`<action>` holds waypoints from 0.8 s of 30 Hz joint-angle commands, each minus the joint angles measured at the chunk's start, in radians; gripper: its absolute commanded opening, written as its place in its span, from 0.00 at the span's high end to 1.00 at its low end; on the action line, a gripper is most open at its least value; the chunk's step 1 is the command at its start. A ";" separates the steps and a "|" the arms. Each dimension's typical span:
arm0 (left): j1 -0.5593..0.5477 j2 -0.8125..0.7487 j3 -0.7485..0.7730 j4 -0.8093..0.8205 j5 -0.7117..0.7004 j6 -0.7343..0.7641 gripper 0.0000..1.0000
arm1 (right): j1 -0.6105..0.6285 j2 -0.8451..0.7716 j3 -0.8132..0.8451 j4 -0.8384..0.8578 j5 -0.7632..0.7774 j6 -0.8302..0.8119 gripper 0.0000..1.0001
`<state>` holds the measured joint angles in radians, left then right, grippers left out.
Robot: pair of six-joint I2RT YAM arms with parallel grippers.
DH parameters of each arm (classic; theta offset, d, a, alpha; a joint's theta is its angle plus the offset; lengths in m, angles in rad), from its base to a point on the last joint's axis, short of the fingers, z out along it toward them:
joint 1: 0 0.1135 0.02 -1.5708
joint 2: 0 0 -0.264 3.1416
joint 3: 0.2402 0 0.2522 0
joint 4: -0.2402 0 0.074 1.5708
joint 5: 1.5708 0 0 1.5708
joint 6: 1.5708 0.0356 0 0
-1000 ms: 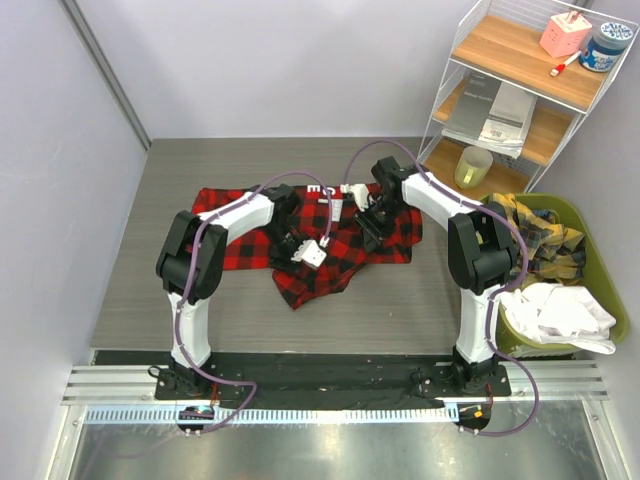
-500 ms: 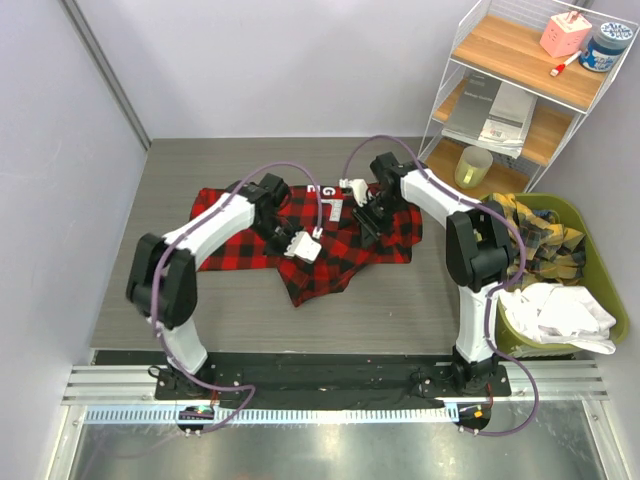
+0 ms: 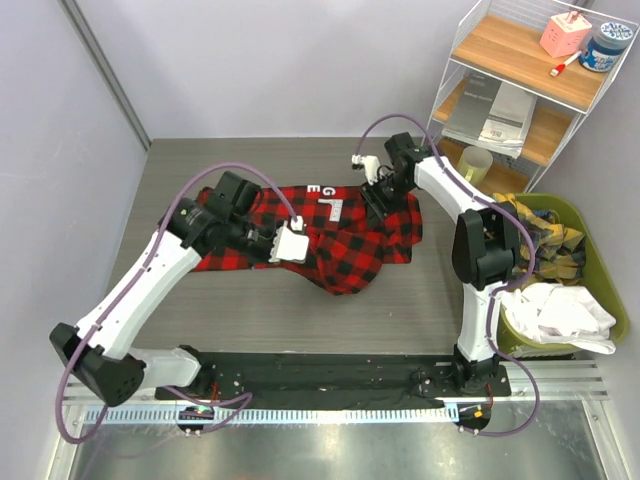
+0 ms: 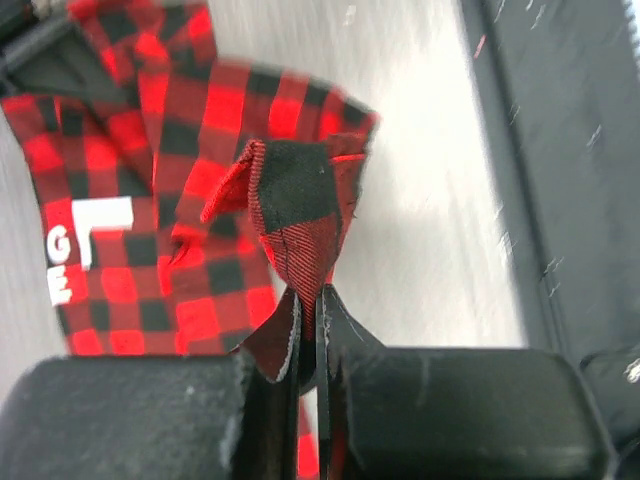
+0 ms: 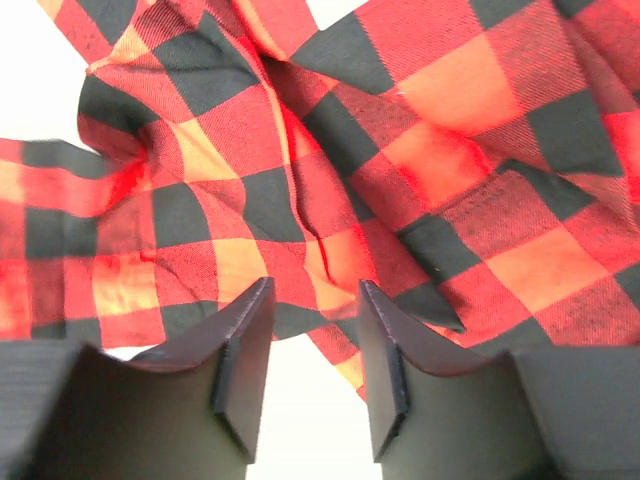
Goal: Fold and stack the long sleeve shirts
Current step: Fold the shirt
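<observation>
One long sleeve shirt (image 3: 345, 240), red-and-black check with a white lettered patch (image 3: 330, 200), lies spread and rumpled mid-table. My left gripper (image 3: 300, 252) is shut on a raised fold near its front edge. The left wrist view shows that pinched fold (image 4: 295, 210) standing up from the closed gripper (image 4: 310, 300), with the patch (image 4: 95, 225) off to the left. My right gripper (image 3: 385, 192) hovers open over the shirt's far right part. In the right wrist view its gripper (image 5: 310, 340) holds nothing, and the check cloth (image 5: 380, 150) lies just beyond the fingers.
A green bin (image 3: 600, 262) at the right holds a yellow plaid garment (image 3: 540, 235) and a white one (image 3: 555, 310). A wire shelf (image 3: 520, 90) with a yellow cup (image 3: 472, 165) stands at the back right. A wall runs along the left side.
My left gripper shut on a fold of the shirt and lifted it as the arm swung out. My right gripper let go, opened wider and moved toward the far right.
</observation>
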<state>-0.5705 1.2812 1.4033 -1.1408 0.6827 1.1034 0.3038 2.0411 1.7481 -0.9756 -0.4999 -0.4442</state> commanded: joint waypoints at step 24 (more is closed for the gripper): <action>0.179 0.397 0.376 0.873 -0.522 -1.194 1.00 | -0.195 -0.029 0.223 -0.064 0.031 0.033 0.32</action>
<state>-0.4824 1.6283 1.7294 -0.5091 0.1341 -0.0456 0.1234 2.0407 1.9251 -1.0306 -0.4557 -0.4339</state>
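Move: Nearly straight ahead of the left hand, which holds the sleeve end high, the shirt's far edge lies about 25 cm out, 4 cm to the right and 22 cm below; the white L print is some 21 cm ahead, 8 cm right, equally low. From the open right hand, the shirt's far right corner is roughly 3 cm ahead, 7 cm right and 8 cm down, and the L print 1 cm ahead and 9 cm left. Keeping the sleeve end pinched, the left hand swings about 8 cm right while drawing slightly back, then sweeps fast forward over the shirt to its far side, some 25 cm, easing back left, climbing gently and turning about 65 degrees counter-clockwise. The right hand moves right and forward, rises about 5 cm and opens wider above the far right corner. ##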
